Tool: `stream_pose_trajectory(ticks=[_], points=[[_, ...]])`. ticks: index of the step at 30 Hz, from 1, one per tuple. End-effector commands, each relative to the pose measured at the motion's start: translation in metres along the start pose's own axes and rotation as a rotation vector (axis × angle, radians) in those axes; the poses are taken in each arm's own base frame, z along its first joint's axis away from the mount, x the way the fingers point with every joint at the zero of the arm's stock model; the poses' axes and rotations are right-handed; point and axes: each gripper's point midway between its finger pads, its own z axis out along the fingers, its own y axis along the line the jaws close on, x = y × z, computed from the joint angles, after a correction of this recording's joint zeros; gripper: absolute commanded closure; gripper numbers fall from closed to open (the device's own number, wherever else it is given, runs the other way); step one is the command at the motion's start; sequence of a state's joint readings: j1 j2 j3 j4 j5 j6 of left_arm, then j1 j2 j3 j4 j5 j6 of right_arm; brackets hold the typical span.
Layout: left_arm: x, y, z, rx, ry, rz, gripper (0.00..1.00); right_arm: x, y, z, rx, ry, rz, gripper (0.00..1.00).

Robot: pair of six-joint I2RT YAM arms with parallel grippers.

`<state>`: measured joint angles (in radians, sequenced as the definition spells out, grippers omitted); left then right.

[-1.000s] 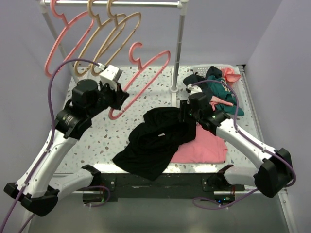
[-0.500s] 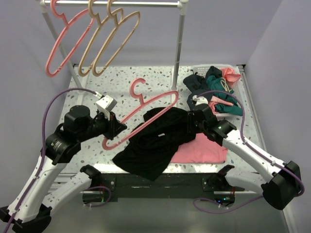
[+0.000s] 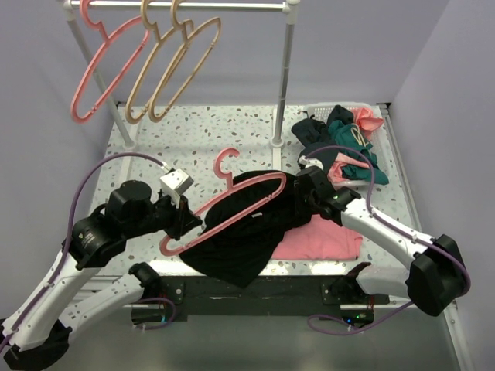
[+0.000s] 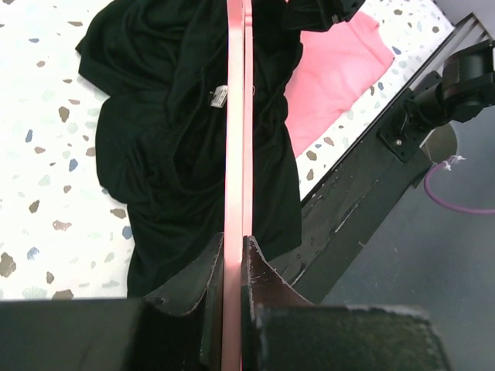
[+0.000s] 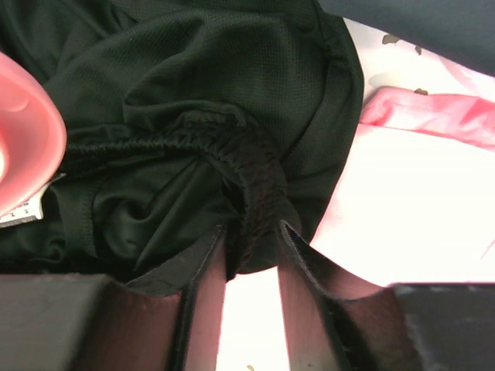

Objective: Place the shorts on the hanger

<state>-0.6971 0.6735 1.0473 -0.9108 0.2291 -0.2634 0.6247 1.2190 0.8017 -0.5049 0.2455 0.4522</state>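
The black shorts (image 3: 236,232) lie crumpled on the table's near middle. My left gripper (image 3: 181,222) is shut on the lower end of the pink hanger (image 3: 246,187) and holds it slanted over the shorts, hook (image 3: 225,158) pointing away. In the left wrist view the hanger bar (image 4: 235,139) runs straight up from my shut gripper (image 4: 234,251) across the shorts (image 4: 170,147). My right gripper (image 3: 303,193) is closing around the shorts' elastic waistband (image 5: 251,185) at their right edge, the fabric not yet pinched in the gripper (image 5: 251,239). The hanger's end (image 5: 23,151) shows at the left.
A flat pink cloth (image 3: 329,236) lies under the shorts' right side. A white basket (image 3: 370,108) with a teal garment (image 3: 352,147) stands at the back right. A clothes rack post (image 3: 285,77) stands behind, with another pink hanger (image 3: 94,73) and two tan hangers (image 3: 166,73).
My left arm has brought the pink hanger down and toward the near side, over the shorts. My right gripper has come down to the waistband with its fingers open and is now closing.
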Motion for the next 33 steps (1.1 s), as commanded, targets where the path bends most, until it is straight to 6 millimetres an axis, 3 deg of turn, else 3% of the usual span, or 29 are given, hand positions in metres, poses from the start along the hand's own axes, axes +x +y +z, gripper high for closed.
stream_pose_trajectory(ticks=[1,5,10,17,23,27,29,33], points=[[0.004,0.001,0.000,-0.020,0.010,-0.020,1.00,-0.022,0.008,0.001,0.001,-0.072,0.045,0.69],[0.009,-0.001,0.003,-0.006,0.026,-0.016,1.00,-0.027,0.008,0.004,0.016,-0.078,0.052,0.86],[0.009,-0.008,0.007,0.029,0.038,-0.007,1.00,-0.040,0.012,-0.003,0.033,-0.096,0.042,0.98],[0.006,-0.005,0.017,0.017,0.045,0.010,1.00,-0.057,0.022,-0.021,0.022,-0.131,0.017,1.00],[-0.006,-0.014,0.031,0.076,-0.015,-0.002,1.00,-0.077,0.035,-0.040,0.000,-0.180,-0.019,1.00],[-0.019,-0.020,0.040,0.118,-0.114,-0.023,1.00,-0.103,0.053,-0.054,-0.031,-0.234,-0.045,1.00],[-0.020,-0.014,0.048,0.095,-0.141,-0.036,1.00,-0.114,0.056,-0.060,-0.019,-0.260,-0.061,1.00],[-0.034,-0.011,0.052,0.090,-0.248,-0.063,1.00,-0.149,0.081,-0.082,-0.092,-0.336,-0.057,1.00]])
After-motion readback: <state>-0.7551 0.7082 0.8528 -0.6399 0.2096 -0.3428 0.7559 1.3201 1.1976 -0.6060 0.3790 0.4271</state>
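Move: Just under the open right fingers, about 1 cm down, lies the near right edge of the shorts' waistband. The hanger's free tip hangs roughly 4 cm left of that hand, 3 ahead and 5 above; the pink cloth lies about 8 back and 5 right, the basket some 17 ahead and 12 right. The left hand already grips the hanger; that waistband edge lies about 12 cm ahead of it, 24 right and 18 below. Pinching the waistband edge, the right hand closes after sinking barely half a centimetre, then hoists it about 12 cm, carrying it some 6 cm left and 4 forward to the hanger's tip while the fingers tip up slightly. The left hand keeps its hold, lowers the hanger about 3.5 cm throughout, easing back a little, then driving right and slightly forward into the raised waistband. ##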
